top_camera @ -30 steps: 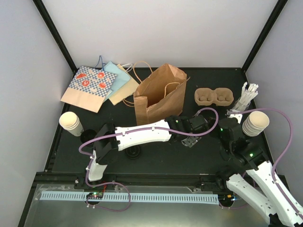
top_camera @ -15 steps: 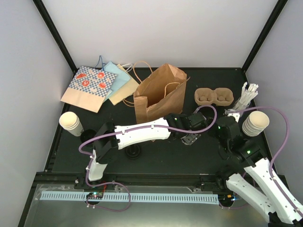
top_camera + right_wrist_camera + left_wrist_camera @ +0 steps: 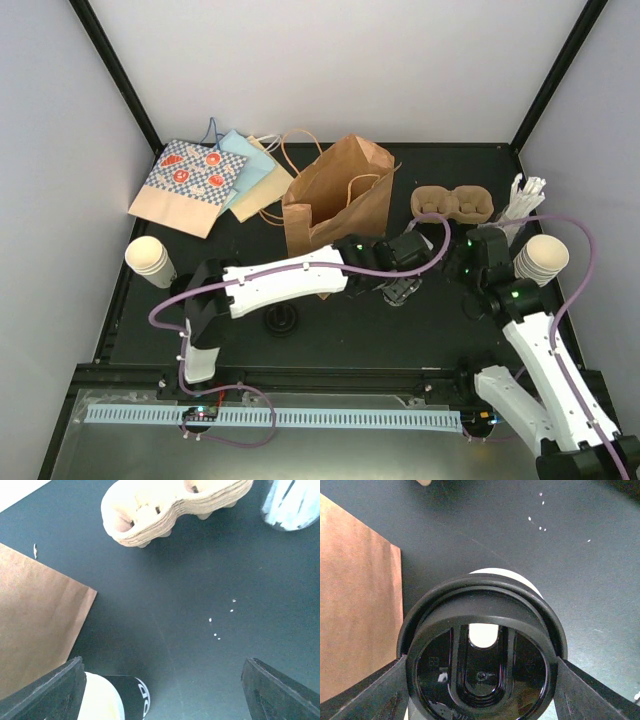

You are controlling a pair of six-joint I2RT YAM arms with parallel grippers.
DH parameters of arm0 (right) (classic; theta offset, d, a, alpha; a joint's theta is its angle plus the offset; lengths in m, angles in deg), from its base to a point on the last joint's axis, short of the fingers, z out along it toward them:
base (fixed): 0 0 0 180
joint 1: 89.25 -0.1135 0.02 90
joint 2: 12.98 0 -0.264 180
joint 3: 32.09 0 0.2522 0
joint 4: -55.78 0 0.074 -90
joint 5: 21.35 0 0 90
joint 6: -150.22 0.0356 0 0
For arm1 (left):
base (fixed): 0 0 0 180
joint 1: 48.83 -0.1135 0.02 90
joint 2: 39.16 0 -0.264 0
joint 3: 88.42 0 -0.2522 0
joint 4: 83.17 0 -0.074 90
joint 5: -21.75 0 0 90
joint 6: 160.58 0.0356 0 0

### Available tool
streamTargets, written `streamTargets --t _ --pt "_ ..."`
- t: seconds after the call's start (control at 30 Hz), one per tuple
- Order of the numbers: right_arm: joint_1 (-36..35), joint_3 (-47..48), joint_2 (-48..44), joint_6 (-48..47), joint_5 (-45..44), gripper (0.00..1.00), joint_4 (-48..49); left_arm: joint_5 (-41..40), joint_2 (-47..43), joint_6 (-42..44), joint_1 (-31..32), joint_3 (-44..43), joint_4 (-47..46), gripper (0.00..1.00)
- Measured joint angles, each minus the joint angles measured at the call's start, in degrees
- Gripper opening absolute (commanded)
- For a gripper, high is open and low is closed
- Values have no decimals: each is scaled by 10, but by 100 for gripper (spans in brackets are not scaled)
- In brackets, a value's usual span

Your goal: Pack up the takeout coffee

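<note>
My left gripper [image 3: 480,682] is shut on a round black lid [image 3: 480,605], one finger on each side of its rim. The lid hangs right over a cream paper cup [image 3: 522,581], which also shows through the lid's sip hole. In the right wrist view that cup [image 3: 102,702], with a black sleeve, stands just inside the left finger [image 3: 45,695] of my open right gripper [image 3: 162,690]; it is not gripped. The tan two-hollow carrier [image 3: 150,520] lies empty beyond it. From above, the left gripper [image 3: 398,288] covers the cup and the right gripper [image 3: 457,264] is close on its right.
An upright brown paper bag [image 3: 335,195] stands left of the carrier [image 3: 452,203]. Cup stacks stand at the left [image 3: 150,260] and right [image 3: 540,260]. A stack of black lids [image 3: 280,322] lies near the front. Flat bags [image 3: 200,180] lie at the back left, and white straws [image 3: 522,205] at the right.
The right arm has swung down and left, closing in on the cup beside the left gripper. The left arm has pushed slightly farther away with the lid.
</note>
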State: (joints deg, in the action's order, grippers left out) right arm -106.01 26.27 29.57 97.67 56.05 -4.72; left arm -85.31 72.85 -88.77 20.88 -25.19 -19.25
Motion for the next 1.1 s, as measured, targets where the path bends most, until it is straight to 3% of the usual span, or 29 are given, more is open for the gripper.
streamTargets --t 0.1,0.2,0.27,0.47,0.5,1.1 --pt "31 -5 21 -8 49 86 18 4 -30 -7 0 8 3 67" --pt "59 -17 35 -10 94 76 39 9 -70 -14 0 27 5 67" --pt "80 -29 51 -4 124 62 56 12 -91 -19 0 37 5 67" --pt "110 -71 105 14 186 5 104 20 -130 -30 0 69 5 67" --pt "112 -79 112 14 192 2 111 21 -134 -31 0 76 4 67" --pt "114 -150 300 -14 330 1 261 31 -153 -36 0 106 3 67"
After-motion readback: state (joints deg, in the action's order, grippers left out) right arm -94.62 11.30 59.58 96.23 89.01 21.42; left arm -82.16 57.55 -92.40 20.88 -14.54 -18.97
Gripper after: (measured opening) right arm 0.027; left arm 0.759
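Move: The black lid is in my left hand, and the open cup stands just under it, some 12 cm below the hand and about 2 cm ahead and 2 cm right. From my empty right hand the cup is about 13 cm left, level with it fore and aft, and 14 cm down. The paper bag stands about 12 cm ahead of the cup and 13 cm left of it; the cup tray lies 17 cm ahead and 2 cm left of my right hand. I drop my right hand steeply beside the cup, about 16 cm down and 5 cm left, shutting its empty fingers on the way and tipping them some 30 degrees, down and in towards the cup's side. Meanwhile my left hand keeps its grip on the lid and draws it up and left off the cup, 4 to 5 cm each way and slightly back. ##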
